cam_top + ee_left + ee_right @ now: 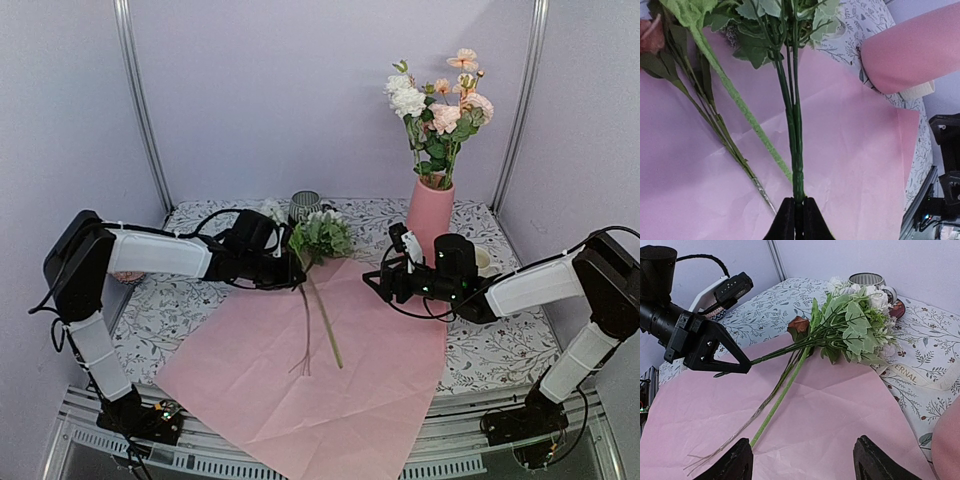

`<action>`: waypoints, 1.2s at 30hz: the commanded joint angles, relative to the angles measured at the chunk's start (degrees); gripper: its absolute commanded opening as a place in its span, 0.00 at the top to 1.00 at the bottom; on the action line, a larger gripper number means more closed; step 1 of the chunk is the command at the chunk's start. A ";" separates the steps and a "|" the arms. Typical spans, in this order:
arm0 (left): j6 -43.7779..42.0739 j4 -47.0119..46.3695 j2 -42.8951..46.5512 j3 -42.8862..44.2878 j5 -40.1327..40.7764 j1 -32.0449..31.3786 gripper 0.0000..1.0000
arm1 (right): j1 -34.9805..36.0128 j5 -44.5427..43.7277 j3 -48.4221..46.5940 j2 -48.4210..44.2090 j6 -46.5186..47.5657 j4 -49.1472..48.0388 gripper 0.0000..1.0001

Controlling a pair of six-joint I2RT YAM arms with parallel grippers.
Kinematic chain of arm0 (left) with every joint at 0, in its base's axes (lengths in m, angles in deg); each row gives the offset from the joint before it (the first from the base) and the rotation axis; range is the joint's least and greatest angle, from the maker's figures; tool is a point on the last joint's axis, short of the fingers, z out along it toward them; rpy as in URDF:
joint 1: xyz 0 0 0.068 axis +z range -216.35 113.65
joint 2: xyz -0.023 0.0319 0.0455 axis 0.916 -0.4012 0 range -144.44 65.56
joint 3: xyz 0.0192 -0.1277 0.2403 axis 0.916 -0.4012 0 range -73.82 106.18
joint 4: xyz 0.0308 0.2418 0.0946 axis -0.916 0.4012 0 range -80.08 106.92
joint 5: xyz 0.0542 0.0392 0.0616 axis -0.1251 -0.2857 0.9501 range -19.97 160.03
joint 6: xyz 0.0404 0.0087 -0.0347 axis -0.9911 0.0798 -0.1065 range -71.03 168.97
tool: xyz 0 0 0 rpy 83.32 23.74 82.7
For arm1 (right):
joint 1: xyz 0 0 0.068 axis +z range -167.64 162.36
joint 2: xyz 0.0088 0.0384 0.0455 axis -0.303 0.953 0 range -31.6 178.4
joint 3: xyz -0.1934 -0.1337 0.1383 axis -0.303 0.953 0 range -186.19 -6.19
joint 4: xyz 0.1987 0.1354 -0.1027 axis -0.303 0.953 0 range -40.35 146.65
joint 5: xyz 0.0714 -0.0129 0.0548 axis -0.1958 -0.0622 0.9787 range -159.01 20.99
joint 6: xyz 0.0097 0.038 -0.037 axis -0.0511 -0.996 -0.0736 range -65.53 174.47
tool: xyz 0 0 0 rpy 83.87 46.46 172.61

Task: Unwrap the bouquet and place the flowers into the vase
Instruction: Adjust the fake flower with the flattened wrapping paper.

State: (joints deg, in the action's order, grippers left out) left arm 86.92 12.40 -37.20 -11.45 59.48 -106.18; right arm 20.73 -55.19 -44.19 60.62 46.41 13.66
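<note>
The pale pink paper (300,380) lies spread flat on the table, unwrapped. My left gripper (298,272) (799,210) is shut on the dark green stem (796,150) of a leafy white-flowered spray (320,238) (852,330), held just above the paper. A light green stem (740,107) and a thin wiry stem (325,325) lie loose on the paper beside it. The tall pink vase (432,215) (910,55) stands at the back right with several flowers (437,110) in it. My right gripper (385,280) (802,460) is open over the paper's right side, holding nothing.
A striped mug (304,205) (867,280) stands behind the leafy spray. A cream cup (485,262) sits just right of the vase, behind my right arm. A cream ribbon (920,377) lies on the flowered tablecloth by the paper's edge.
</note>
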 commanded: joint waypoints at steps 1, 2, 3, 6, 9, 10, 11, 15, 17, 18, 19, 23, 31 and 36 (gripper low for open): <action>7.72 -8.95 -0.40 -1.91 -3.02 -1.27 0.92 | 0.38 -0.38 -1.47 0.50 0.32 0.39 0.29; 8.36 -9.32 -0.80 -1.65 -2.52 -1.67 0.92 | 0.39 -0.42 -1.52 0.50 0.32 0.47 0.29; 8.85 -9.60 -1.11 -1.37 -2.28 -2.05 0.91 | 0.39 -0.44 -1.48 0.43 0.32 0.48 0.29; 10.25 -10.70 -1.68 -0.68 -1.47 -3.53 0.88 | 0.43 -0.55 -1.47 0.33 0.32 0.57 0.29; 11.34 -12.09 -2.65 -0.21 -1.34 -5.07 0.82 | 0.42 -0.62 -1.41 0.24 0.41 0.57 0.29; 11.61 -12.50 -3.24 0.04 -1.32 -5.58 0.80 | 0.44 -0.68 -1.44 0.24 0.41 0.57 0.29; 11.96 -12.72 -3.81 0.30 -1.25 -6.01 0.79 | 0.44 -0.72 -1.38 0.25 0.33 0.57 0.29; 13.48 -14.92 -6.81 0.64 -1.97 -7.20 0.72 | 0.44 -0.73 -1.38 0.15 0.32 0.59 0.29; 13.72 -15.91 -8.10 1.13 -2.91 -7.78 0.67 | 0.44 -0.87 -1.39 0.10 0.40 0.63 0.29; 13.59 -16.09 -8.74 1.70 -3.42 -8.07 0.64 | 0.40 -0.88 -1.29 0.07 0.41 0.65 0.29; 13.39 -16.09 -9.21 2.15 -3.83 -8.47 0.62 | 0.45 -0.97 -1.34 0.06 0.41 0.66 0.29; 11.29 -15.80 -9.34 3.43 -5.02 -9.44 0.47 | 0.41 -1.07 -1.37 0.05 0.41 0.66 0.29; 6.38 -8.25 -3.02 0.71 3.28 -9.39 0.31 | 0.39 -1.00 -1.43 0.11 0.39 0.70 0.29; 5.21 -4.37 0.64 -1.49 7.63 -9.39 0.24 | 0.40 -0.98 -1.40 0.15 0.37 0.74 0.29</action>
State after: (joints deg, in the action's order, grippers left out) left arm 94.49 3.72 -40.24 -10.99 62.17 -114.99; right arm 20.95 -55.43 -44.28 60.62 46.50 13.94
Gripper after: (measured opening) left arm 0.728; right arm 0.712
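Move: Below the left hand, which still pinches the dark green stems of the leafy bunch, the bare pale green stem lies on the pink paper, its middle about 4 cm right, 4 cm back and 8 cm down. The brown flower's bare stem runs just left of it, some 6 cm back and level sideways with the hand; the bunch's leafy heads are roughly 18 cm ahead and 5 cm right. From the idle right hand, the pale stem's middle is about 10 cm left, 1 cm ahead and 13 cm down. Carrying the dark stems rightward over the pale stem, the left hand travels about 8 cm right and 3 or 4 cm back, dipping a few centimetres late on and rolling some 10 degrees so its left side drops. The fingers open wide along the way and let go of the stems; the hand then draws back up about 3 cm and a couple of centimetres left. ##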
